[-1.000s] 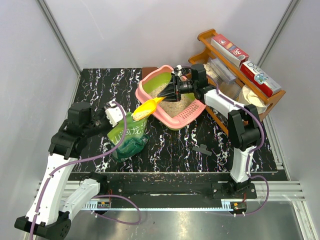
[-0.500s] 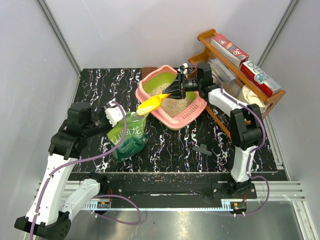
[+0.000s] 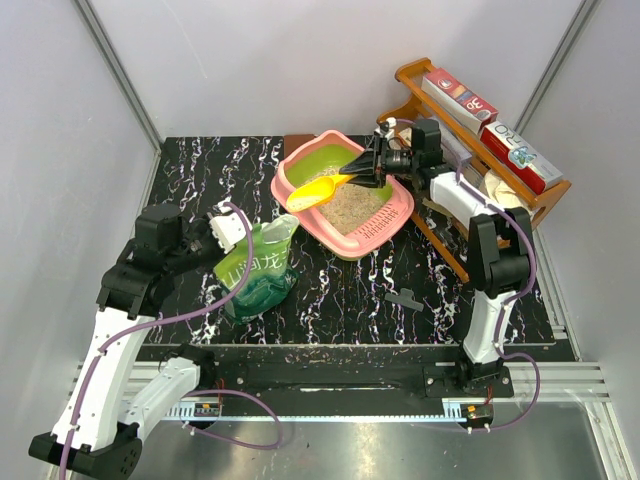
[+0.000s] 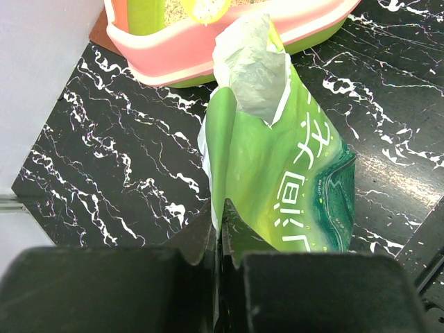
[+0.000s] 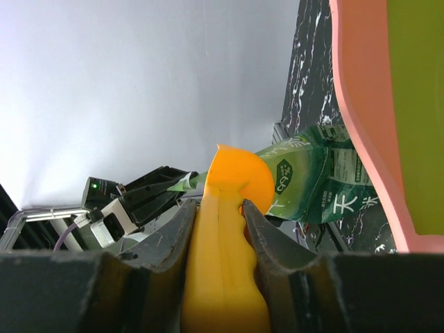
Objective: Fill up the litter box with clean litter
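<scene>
The litter box (image 3: 372, 238), a pink tray with lime-green inner walls, lies at the back centre of the table, with beige clean litter (image 3: 352, 205) on its floor. My right gripper (image 3: 366, 170) is shut on the handle of a yellow-orange scoop (image 3: 310, 192), whose bowl hangs over the box's left end. In the right wrist view the scoop (image 5: 229, 201) fills the jaws of that gripper (image 5: 218, 206), beside the box's pink rim (image 5: 361, 104). My left gripper (image 4: 218, 215) is shut on the edge of the green bag (image 4: 284, 166), which stands open-topped in front of the box (image 4: 208, 52).
A brown wooden rack (image 3: 535, 205) with cartons stands just right of the box, close behind my right arm. A small black piece (image 3: 405, 298) lies on the marbled tabletop (image 3: 200, 170). Grey walls close in the left, back and right.
The right gripper has carried the scoop from above the bag's mouth back and to the right, over the litter box. The left arm and the bag have not moved.
</scene>
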Controlling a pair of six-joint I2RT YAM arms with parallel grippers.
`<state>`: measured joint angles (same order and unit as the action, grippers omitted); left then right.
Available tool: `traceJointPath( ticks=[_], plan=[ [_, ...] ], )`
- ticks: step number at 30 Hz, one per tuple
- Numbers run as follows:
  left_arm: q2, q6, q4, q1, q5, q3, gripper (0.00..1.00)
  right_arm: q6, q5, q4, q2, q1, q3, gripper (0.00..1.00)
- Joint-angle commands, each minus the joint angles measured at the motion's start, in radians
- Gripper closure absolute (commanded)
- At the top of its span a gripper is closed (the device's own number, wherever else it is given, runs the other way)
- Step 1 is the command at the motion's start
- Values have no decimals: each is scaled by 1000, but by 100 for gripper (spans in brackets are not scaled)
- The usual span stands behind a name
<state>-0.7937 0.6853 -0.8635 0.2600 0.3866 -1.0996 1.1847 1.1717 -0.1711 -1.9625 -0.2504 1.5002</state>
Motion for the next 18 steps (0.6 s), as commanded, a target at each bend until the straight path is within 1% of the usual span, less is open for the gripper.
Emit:
traceJointPath(
  ticks=[1,6,13,18],
  plan=[
    [5,19,35,-7,-32,-43,95,13,-40,-34,67,29,58,100],
    [-1,22,18,-7,-37,-54,95,-25,-122,-27,47,51,68,100],
    [-6,22,8,-10,-40,-57,94,-106,-237,63,-2,56,130,100],
    [-1,22,-3,-10,-41,-57,94,-177,-362,137,-13,54,158,100]
  ],
)
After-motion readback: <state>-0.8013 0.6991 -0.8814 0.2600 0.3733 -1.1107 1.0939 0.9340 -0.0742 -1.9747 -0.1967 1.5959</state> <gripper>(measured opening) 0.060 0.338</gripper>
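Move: The right hand holds the loaded scoop above the litter box, whose middle is about 1 cm back from that hand, 1 cm to its left and some 17 cm below. The litter bag stands roughly 18 cm back and 19 cm left of the hand, 14 cm lower. The wooden shelf is some 26 cm to its right, about level fore and aft, 8 cm lower. From the left hand, the litter box's middle lies about 17 cm ahead, 24 cm right and 19 cm down. Forward and somewhat to the right, the right hand travels about 6 cm at near-constant height over the litter box, away from the bag and towards the box's far side, turning some 15 degrees clockwise with a slight tilt. Its fingers keep their grip on the scoop handle. The left hand stays in place, still pinching the bag's edge. ##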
